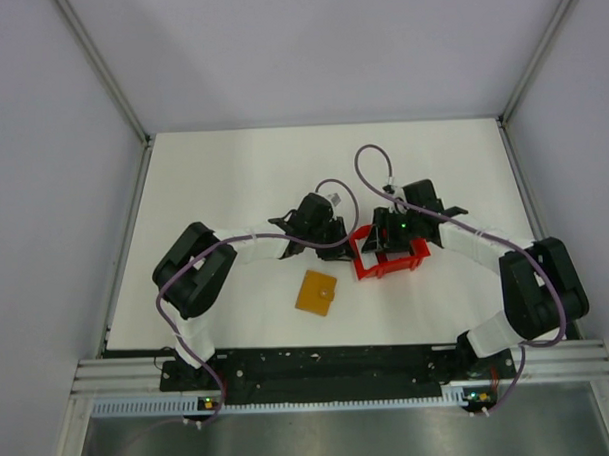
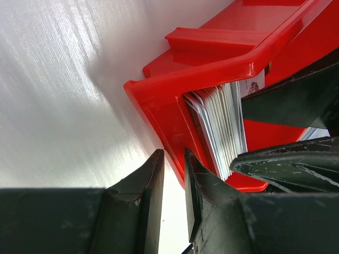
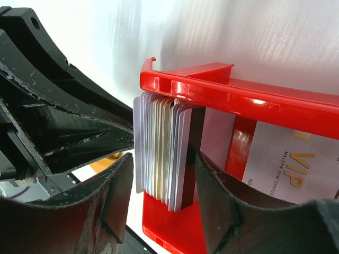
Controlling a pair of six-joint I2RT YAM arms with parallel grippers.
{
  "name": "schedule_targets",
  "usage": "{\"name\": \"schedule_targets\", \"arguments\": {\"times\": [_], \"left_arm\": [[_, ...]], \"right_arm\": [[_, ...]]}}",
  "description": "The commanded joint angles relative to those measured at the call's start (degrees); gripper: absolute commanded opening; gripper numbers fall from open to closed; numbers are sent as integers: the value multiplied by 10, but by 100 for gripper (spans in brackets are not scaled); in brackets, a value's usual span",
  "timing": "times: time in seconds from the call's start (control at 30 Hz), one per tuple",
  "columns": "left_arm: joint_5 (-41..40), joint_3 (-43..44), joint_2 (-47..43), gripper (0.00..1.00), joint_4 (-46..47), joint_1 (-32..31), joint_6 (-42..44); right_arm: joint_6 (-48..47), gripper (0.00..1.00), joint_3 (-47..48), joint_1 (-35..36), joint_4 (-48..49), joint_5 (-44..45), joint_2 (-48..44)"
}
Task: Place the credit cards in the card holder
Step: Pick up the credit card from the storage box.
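A stack of credit cards (image 3: 159, 132) stands on edge inside a red raised-rim tray (image 3: 254, 100). The outermost card on the right has a dark stripe. My right gripper (image 3: 163, 159) is open and straddles the stack, one finger on each side, with a small gap on the left side. The same cards (image 2: 225, 127) show in the left wrist view, beside the right gripper's dark fingers (image 2: 286, 164). My left gripper (image 2: 172, 159) stands at the tray's (image 2: 175, 90) outer corner, jaws narrowly apart with the tray's edge and white table between them. The orange card holder (image 1: 316, 292) lies flat, nearer than both grippers.
In the top view both grippers (image 1: 335, 237) (image 1: 387, 237) meet at the red tray (image 1: 417, 254) mid-table. A larger white card printed "VIP" (image 3: 286, 159) lies in the tray behind the stack. White walls enclose the table.
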Motion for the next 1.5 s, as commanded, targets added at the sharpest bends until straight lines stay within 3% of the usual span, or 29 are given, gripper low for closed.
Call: {"name": "schedule_targets", "arguments": {"times": [0.0, 0.2, 0.73, 1.1, 1.27, 1.3, 1.47], "left_arm": [[4, 3, -9, 26, 40, -5, -5], [3, 3, -10, 26, 38, -5, -4], [5, 8, -7, 26, 38, -5, -3], [7, 7, -6, 26, 39, -5, -5], [7, 6, -6, 26, 39, -5, -5], [8, 6, -6, 26, 39, -5, -5], [8, 5, -6, 26, 39, -5, -4]], "right_arm": [[11, 47, 2, 5, 17, -57, -22], [15, 35, 4, 6, 16, -59, -29], [12, 36, 7, 6, 6, -59, -37], [9, 12, 12, 5, 3, -64, -36], [4, 10, 14, 5, -3, -64, -46], [4, 5, 14, 4, -3, -65, -48], [-3, 1, 18, 4, -9, -52, -43]]}}
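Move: The card stack, standing at the left end of the red storage box, is already between the right fingers, its middle about 2 cm left, 1 cm ahead and 2 cm below. The box's middle lies some 3 cm right, level fore and aft, 4 cm below; the VIP card is about 4 cm right and 1 cm ahead, and the orange card holder roughly 15 cm left and 9 cm back. From the left hand the stack is some 4 cm right and 1 cm ahead, about level in height. The card stack is what the right fingers close on: they narrow about it, stay part open while the hand rises about 1.5 cm, then close further until practically shut. Last, the hand slips off the stack's edge, going about 1 cm back and 1 cm left, a little higher. The left fingers keep their place and opening at the box's left end wall. ##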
